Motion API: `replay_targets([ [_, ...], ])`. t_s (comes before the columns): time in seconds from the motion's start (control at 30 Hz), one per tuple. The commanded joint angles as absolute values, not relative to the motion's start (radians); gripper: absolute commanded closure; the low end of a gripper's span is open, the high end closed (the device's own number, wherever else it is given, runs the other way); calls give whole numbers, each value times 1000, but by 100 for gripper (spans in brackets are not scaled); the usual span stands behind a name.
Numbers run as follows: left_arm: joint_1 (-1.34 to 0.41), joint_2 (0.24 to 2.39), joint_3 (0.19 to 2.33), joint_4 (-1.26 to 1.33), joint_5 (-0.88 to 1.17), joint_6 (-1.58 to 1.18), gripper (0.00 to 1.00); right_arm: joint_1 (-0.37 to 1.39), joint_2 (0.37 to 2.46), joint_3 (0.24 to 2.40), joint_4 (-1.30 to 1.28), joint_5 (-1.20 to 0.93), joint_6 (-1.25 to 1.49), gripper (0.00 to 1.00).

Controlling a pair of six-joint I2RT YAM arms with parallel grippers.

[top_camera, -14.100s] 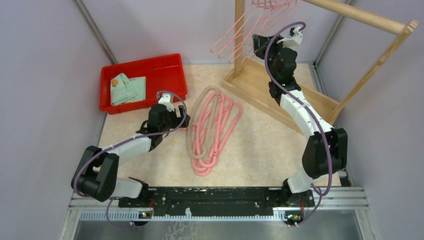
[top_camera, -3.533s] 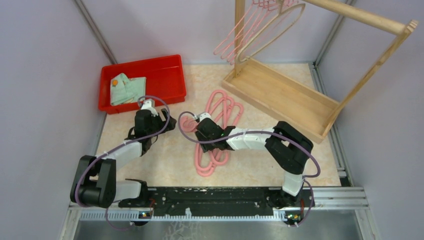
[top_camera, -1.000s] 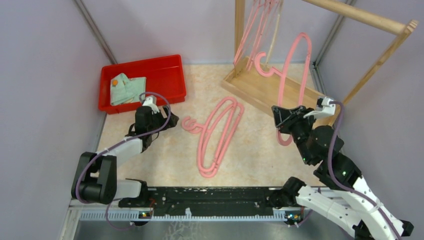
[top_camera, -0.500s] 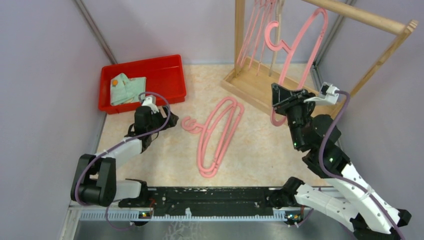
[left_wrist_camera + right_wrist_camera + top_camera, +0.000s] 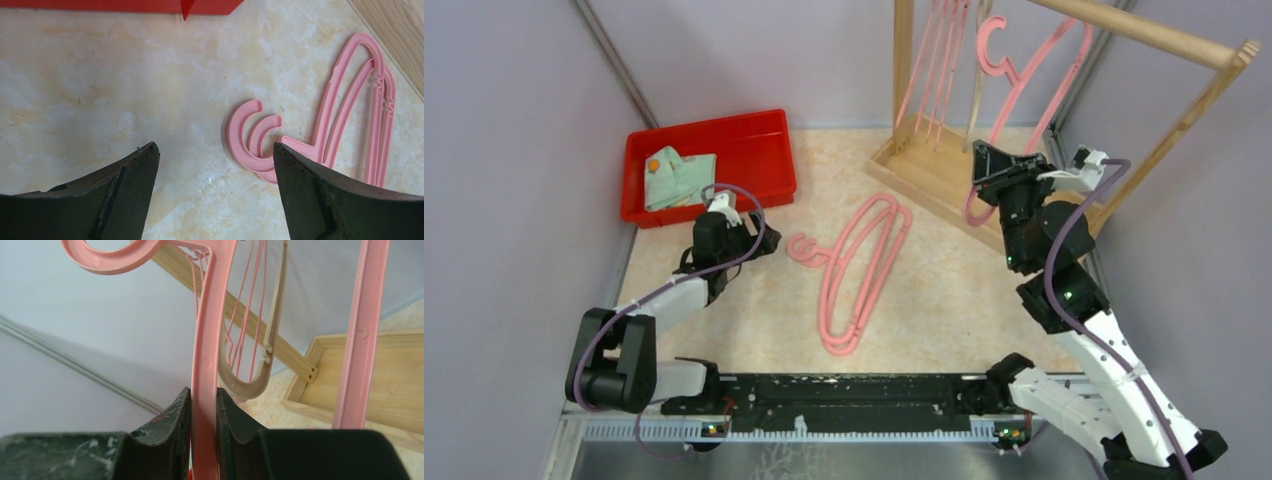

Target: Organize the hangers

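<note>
My right gripper (image 5: 986,172) is shut on the hook-side bar of a pink hanger (image 5: 1014,72), holding it upright in the air with its hook just below the wooden rack's rod (image 5: 1146,31). In the right wrist view the pink bar (image 5: 205,335) is pinched between the fingers of that gripper (image 5: 203,394). Several pink hangers (image 5: 930,62) and a beige one (image 5: 270,335) hang on the rod at the left post. Two more pink hangers (image 5: 839,343) lie flat on the table. My left gripper (image 5: 214,148) hovers open beside their hooks (image 5: 250,150).
The rack's wooden base tray (image 5: 944,172) sits at the back right. A red bin (image 5: 764,130) holding folded green cloth (image 5: 679,178) stands at the back left. Grey walls close in on both sides.
My right arm has raised the held pink hanger higher and further back, bringing its hook up near the rod. The left arm and the table hangers have not moved.
</note>
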State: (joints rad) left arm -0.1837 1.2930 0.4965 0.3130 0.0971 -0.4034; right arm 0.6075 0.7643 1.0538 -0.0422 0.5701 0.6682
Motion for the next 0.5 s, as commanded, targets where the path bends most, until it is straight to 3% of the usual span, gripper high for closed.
replay_targets([
  [0.0, -187, 1284, 509, 319, 85, -380, 11, 441, 768, 1023, 48, 320, 849, 100],
  [0.13, -187, 1279, 509, 315, 76, -374, 11, 308, 810, 1004, 134, 134, 926, 100],
  [0.47, -186, 1292, 515, 309, 65, -365, 11, 186, 861, 1001, 260, -13, 997, 100],
])
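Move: The right hand holds the pink hanger, hook up; the free stretch of rack rod it is bound for lies about 20 cm ahead, 3 cm left and 20 cm above. The hanging wooden hanger is some 20 cm ahead, 5 cm left and 5 cm up; the hung pink hangers are around 24 cm ahead, 11 cm left, at like height. From the left hand that rod stretch is roughly 13 cm ahead, 42 cm right and 58 cm up. Right hand carries the pinched pink hanger about 5 cm forward towards the rod, turning roughly 10 degrees counter-clockwise. ##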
